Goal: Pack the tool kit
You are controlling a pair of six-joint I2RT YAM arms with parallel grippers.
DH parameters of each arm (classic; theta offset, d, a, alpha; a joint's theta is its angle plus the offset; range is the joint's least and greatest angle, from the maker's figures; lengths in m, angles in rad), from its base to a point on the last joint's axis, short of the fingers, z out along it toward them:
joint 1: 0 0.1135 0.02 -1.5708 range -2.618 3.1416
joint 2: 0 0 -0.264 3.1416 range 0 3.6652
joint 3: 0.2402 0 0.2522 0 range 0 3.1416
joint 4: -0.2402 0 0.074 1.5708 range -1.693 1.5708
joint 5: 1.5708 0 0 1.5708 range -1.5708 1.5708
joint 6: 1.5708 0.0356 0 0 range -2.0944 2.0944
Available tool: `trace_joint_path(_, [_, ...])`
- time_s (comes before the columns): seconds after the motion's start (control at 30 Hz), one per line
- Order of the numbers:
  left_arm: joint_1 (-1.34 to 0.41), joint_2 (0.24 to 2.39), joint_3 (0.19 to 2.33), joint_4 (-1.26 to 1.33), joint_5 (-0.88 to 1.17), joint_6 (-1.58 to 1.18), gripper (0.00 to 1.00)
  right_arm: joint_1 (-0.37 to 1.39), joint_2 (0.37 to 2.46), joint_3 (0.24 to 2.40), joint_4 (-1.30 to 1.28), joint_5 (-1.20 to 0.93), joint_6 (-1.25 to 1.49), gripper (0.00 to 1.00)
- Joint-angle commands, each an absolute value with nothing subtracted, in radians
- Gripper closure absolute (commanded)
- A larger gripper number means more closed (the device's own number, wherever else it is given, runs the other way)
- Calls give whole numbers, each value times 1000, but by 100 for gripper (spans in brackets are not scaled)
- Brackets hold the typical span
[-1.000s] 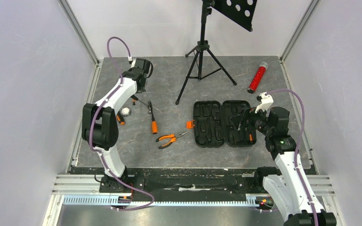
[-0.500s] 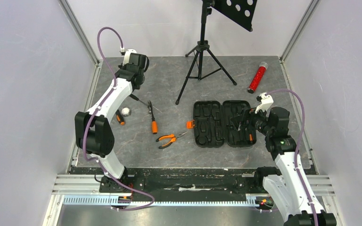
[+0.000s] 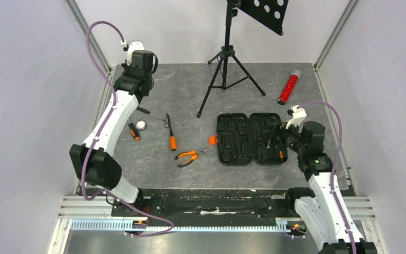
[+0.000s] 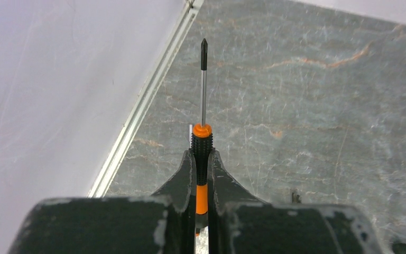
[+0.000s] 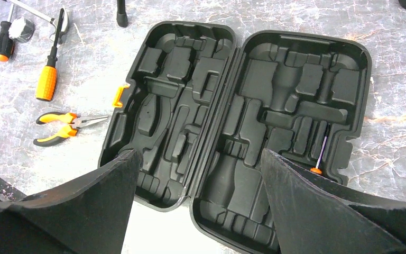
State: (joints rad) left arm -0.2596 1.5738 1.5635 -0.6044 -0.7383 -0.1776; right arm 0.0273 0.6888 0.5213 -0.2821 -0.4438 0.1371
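Observation:
The tool kit case (image 3: pixel 250 138) lies open and flat, black, with an orange latch (image 3: pixel 212 139) on its left edge. A thin screwdriver (image 5: pixel 320 153) sits in a slot of the right half. My right gripper (image 5: pixel 198 153) hangs open over the case's right half, holding nothing. My left gripper (image 4: pixel 201 157) is shut on a small black-and-orange screwdriver (image 4: pixel 203 90), tip pointing away, above the far left corner of the table. Left of the case lie orange pliers (image 3: pixel 190 155), an orange-handled screwdriver (image 3: pixel 172 136), a stubby screwdriver (image 3: pixel 133 131) and a metal-shafted tool (image 3: pixel 156 115).
A black tripod stand (image 3: pixel 226 69) rises behind the case. A red glittery tube (image 3: pixel 288 87) lies at the back right. A small silver piece (image 3: pixel 141 125) rests by the stubby screwdriver. White walls with metal rails close in both sides of the table.
My left arm has risen and swung back toward the far left corner, carrying the small screwdriver. The right arm and the case have not moved.

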Motion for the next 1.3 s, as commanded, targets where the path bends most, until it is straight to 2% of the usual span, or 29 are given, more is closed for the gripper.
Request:
trace_joint_path(0.0, [-262,1524,1626,-604,-755,-175,98,31,670,529,-282,-459,123,13])
trace_joint_path(0.13, [-262,1501,1638,-626,-699,-198,98,31,666,534,-283,-468,125,13])
trace_joint_path(0.3, [-263,1421,1577,-626,-436,-308,98,31,663,548,-276,-502,141,14])
trace_joint_path(0.47, [-264,1309,1411,-574,-146,-459,98,35,651,550,-250,-540,184,15])
trace_joint_path(0.73, [-275,1106,1064,-309,270,-787,98,74,627,542,-153,-606,292,21])
trace_joint_path(0.87, [-325,1047,941,-175,324,-926,98,121,623,526,-70,-614,375,25])
trace_joint_path(1.27, [-611,1030,783,105,303,-1056,98,378,670,490,197,-539,593,35])
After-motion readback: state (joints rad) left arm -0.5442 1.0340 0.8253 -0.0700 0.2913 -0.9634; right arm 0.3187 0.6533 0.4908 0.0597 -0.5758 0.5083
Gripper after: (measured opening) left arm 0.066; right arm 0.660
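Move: Back and to the right of the left hand, which already holds the small screwdriver, the open right gripper waits about 17 cm back, 48 cm right and 12 cm lower. From the left hand, the open tool case lies 17 cm back, 44 right and 26 below; the pliers 24 back, 21 right; the big screwdriver 14 back, 13 right, both some 27 down. From the right hand, the small screwdriver is 17 cm ahead, 48 left and 12 up; the case 4 left and 15 below, level ahead. Swinging right and back, the left arm rises a little, then carries the gripped small screwdriver about 25 cm right and 17 back towards the right gripper, its wrist rolling left side down and turning clockwise until the fingers point rightward. To meet it, the empty right hand goes some 10 cm left and 7 up above the case, turning about 20 degrees counter-clockwise with its left side rising, fingers partly closing. ##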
